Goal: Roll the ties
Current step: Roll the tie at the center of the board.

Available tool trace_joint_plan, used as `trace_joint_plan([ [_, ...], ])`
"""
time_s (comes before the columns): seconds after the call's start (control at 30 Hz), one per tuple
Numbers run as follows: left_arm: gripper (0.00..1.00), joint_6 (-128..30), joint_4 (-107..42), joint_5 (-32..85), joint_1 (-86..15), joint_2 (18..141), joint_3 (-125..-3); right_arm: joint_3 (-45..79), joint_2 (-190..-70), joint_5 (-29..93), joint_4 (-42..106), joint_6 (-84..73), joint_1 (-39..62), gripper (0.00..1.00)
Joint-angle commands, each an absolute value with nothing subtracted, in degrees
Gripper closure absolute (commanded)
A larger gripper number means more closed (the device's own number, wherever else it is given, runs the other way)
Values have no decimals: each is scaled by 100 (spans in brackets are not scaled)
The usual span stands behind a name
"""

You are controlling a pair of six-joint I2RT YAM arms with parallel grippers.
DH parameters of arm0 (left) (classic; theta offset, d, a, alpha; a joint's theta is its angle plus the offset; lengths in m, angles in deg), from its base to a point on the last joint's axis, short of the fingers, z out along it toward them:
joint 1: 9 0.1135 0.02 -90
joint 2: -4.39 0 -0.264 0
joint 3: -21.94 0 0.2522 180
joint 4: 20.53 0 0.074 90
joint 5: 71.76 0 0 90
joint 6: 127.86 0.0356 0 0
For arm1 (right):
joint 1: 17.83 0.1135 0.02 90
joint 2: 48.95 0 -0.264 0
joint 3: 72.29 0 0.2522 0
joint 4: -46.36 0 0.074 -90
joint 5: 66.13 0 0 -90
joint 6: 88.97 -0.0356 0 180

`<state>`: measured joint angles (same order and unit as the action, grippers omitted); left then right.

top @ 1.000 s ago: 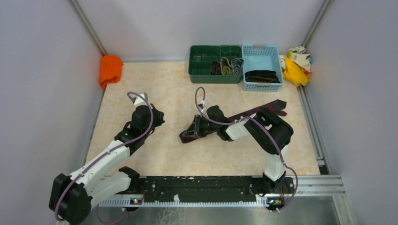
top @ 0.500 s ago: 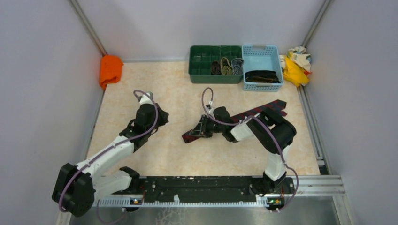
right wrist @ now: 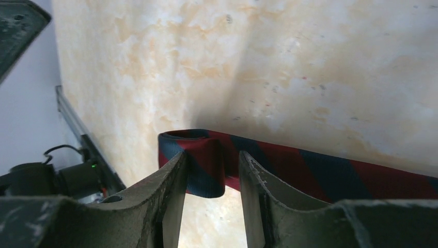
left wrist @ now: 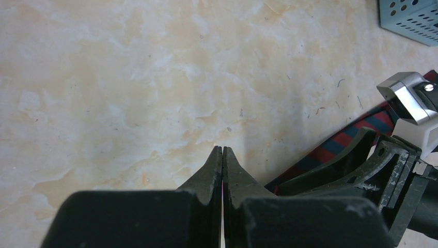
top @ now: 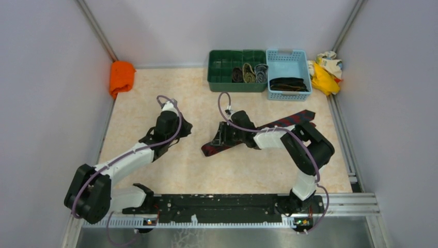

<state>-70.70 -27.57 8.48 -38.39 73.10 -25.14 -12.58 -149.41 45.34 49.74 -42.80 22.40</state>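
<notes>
A dark red tie (top: pixel 289 120) with navy stripes lies slanted across the table, its near end (top: pixel 209 150) folded over. The right wrist view shows that folded end (right wrist: pixel 206 155) between the fingers of my right gripper (right wrist: pixel 212 157). The jaws stand apart, with a gap beside the fabric, so the gripper is open. My right gripper (top: pixel 223 135) sits low over the tie's left end. My left gripper (top: pixel 185 126) is shut with nothing in it, just left of the tie. In the left wrist view its tips (left wrist: pixel 222 150) hang above bare table, with the tie (left wrist: pixel 330 150) and the right gripper at the right.
A green tray (top: pixel 222 85) at the back holds three rolled ties (top: pixel 248 74). Beside it, a blue basket (top: pixel 287 54) holds dark ties (top: pixel 287 83). An orange cloth (top: pixel 121 76) lies at the back left and yellow-and-cream rags (top: pixel 326 70) at the back right.
My right gripper has opened around the folded tie end. My left arm has reached further right, closer to the tie.
</notes>
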Motion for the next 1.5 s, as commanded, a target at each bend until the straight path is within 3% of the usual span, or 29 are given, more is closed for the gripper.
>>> trace_joint_plan([
  [0.0, 100, -6960, -2445, 1129, -3902, 7475, -2698, -1005, -14655, 4015, 4254, -3755, 2269, 60],
  [0.3, 100, -6760, -2172, 1699, -3997, 7907, -2813, -652, -14517, 3033, 3320, -3174, 2626, 68],
  [0.73, 100, -6516, -1288, 2638, -4002, 9403, -2796, -373, -14198, 3026, 3268, -3075, 2892, 70],
  [0.97, 100, -6461, -1165, 2778, -4003, 9558, -2790, -403, -13827, 2929, 2976, -3017, 2947, 75],
  [1.03, 100, -6430, -1174, 2809, -3996, 9621, -2829, -485, -13614, 2872, 2837, -3003, 3012, 79],
  [1.17, 100, -6417, -1200, 2824, -3996, 9799, -2908, -772, -13292, 2818, 2681, -3021, 3271, 100],
  [1.47, 100, -6437, -1283, 3007, -3988, 10133, -2990, -1737, -13565, 3159, 3969, -3652, 3622, 100],
])
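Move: The tie's folded end stands between the right hand's open fingers, its middle about 2 cm back, 2 cm left and 2 cm below. From the left hand that end is roughly 5 cm back, 8 cm right and 10 cm down. The tie's loose tails lie some 36 cm to the right of the right hand and 9 cm farther out; the green box is 29 cm ahead and 10 cm to its right. Dipping slightly left and down about the tie's folded end, the right hand tips its fingers steeper and eases them partly closed, then rises clear, shuts them empty and swings back about 7 cm towards its base, sinking again behind the tie. The left, fingers shut, sinks about 9 cm and goes 7 cm right towards that end, turning clockwise some 20 degrees. ##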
